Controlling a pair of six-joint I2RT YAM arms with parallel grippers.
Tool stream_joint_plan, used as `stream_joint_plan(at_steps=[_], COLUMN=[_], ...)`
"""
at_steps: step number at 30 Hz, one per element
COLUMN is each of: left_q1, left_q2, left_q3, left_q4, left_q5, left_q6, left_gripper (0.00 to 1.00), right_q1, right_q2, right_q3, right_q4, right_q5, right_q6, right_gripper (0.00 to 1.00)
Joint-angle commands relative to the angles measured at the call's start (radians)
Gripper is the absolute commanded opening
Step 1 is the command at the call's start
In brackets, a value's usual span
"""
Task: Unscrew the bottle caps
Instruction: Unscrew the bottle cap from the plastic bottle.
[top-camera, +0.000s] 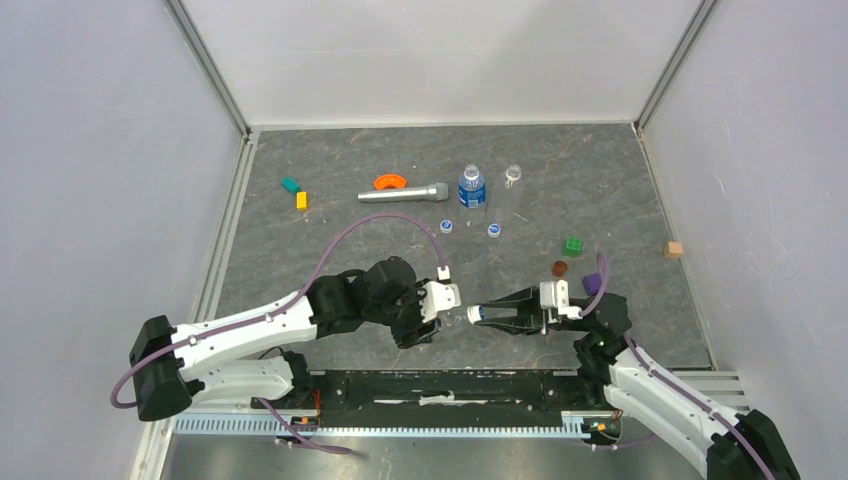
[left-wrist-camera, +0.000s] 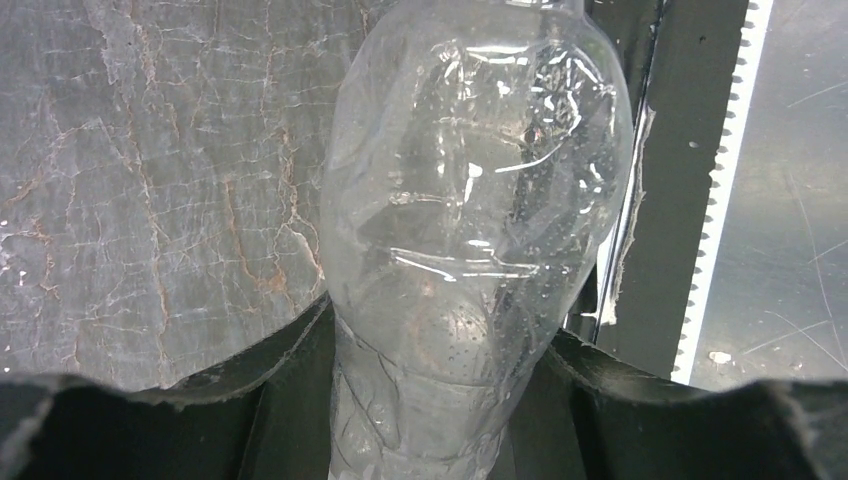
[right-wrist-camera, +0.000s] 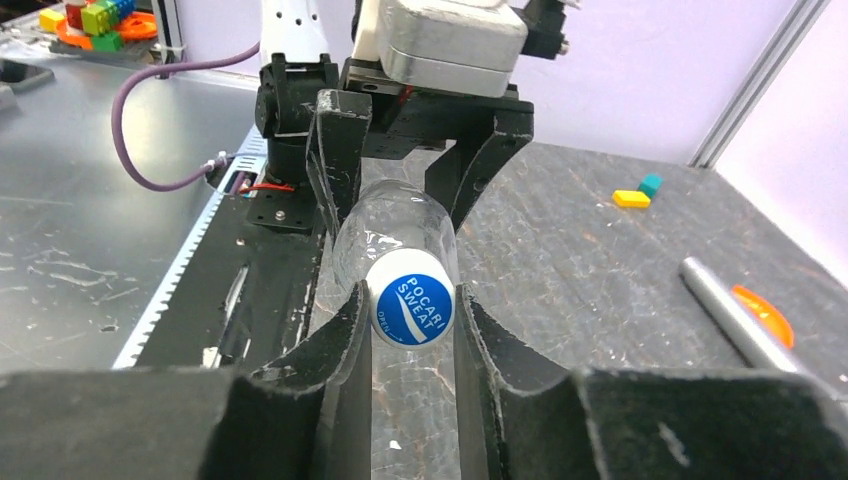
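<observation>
My left gripper (top-camera: 447, 305) is shut on a clear unlabelled bottle (left-wrist-camera: 470, 220), held sideways above the table's near middle; its black fingers (left-wrist-camera: 250, 390) squeeze the bottle's lower body. The bottle's blue-topped white cap (right-wrist-camera: 411, 309) points at my right gripper (right-wrist-camera: 410, 330), which is shut on that cap, a finger on each side. In the top view the cap (top-camera: 474, 313) sits at the right gripper's tips (top-camera: 476, 313). Two loose caps (top-camera: 446, 226) (top-camera: 494, 230) lie on the table. A blue-labelled bottle (top-camera: 472, 187) and a clear bottle (top-camera: 513, 174) stand at the back, uncapped.
A silver cylinder (top-camera: 404, 193) and an orange curved piece (top-camera: 389, 181) lie at the back. Teal and yellow blocks (top-camera: 296, 192) sit back left. A green block (top-camera: 572, 245), a brown piece (top-camera: 560, 267) and a purple piece (top-camera: 592, 284) lie near the right arm; a wooden cube (top-camera: 673, 249) lies far right.
</observation>
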Motion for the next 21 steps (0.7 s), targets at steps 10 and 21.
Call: stream_joint_plan(at_steps=[10, 21], left_q1=[0.0, 0.001], left_q2=[-0.017, 0.037], left_q3=[0.016, 0.016], left_q4=[0.024, 0.037], left_q5=[-0.122, -0.257], left_q6=[-0.017, -0.011], left_gripper=[0.24, 0.24], right_q1=[0.013, 0.013], right_q2=[-0.144, -0.031], right_q3=[-0.072, 0.079], right_q4=[-0.022, -0.282], right_q5=[0.266, 0.448], right_q6=[0.06, 0.502], right_gripper=[0.53, 0.56])
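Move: The bottle cap is pinched between the right fingertips, about 1 cm left of the hand point, with the tilted plastic bottle's middle some 6 cm left and 5 cm below. Two loose caps lie on the table roughly 20 cm below, both about 23 cm ahead: the near-left cap 5 cm left, the near-right cap 6 cm right. From the left hand, gripping the bottle, the pinched cap is level ahead, 9 cm right and 7 cm up. The right fingers open and let go of the bottle cap, then the hand travels forward about 4 cm and slightly right while winding back for another twist, its forward side rolling down some 30 degrees and its fingers swinging forward, clockwise from above. The left hand keeps its grip on the plastic bottle and carries it about 3 cm forward and a little left, tilting slightly, so the neck stays close in front of the opened right fingertips. ##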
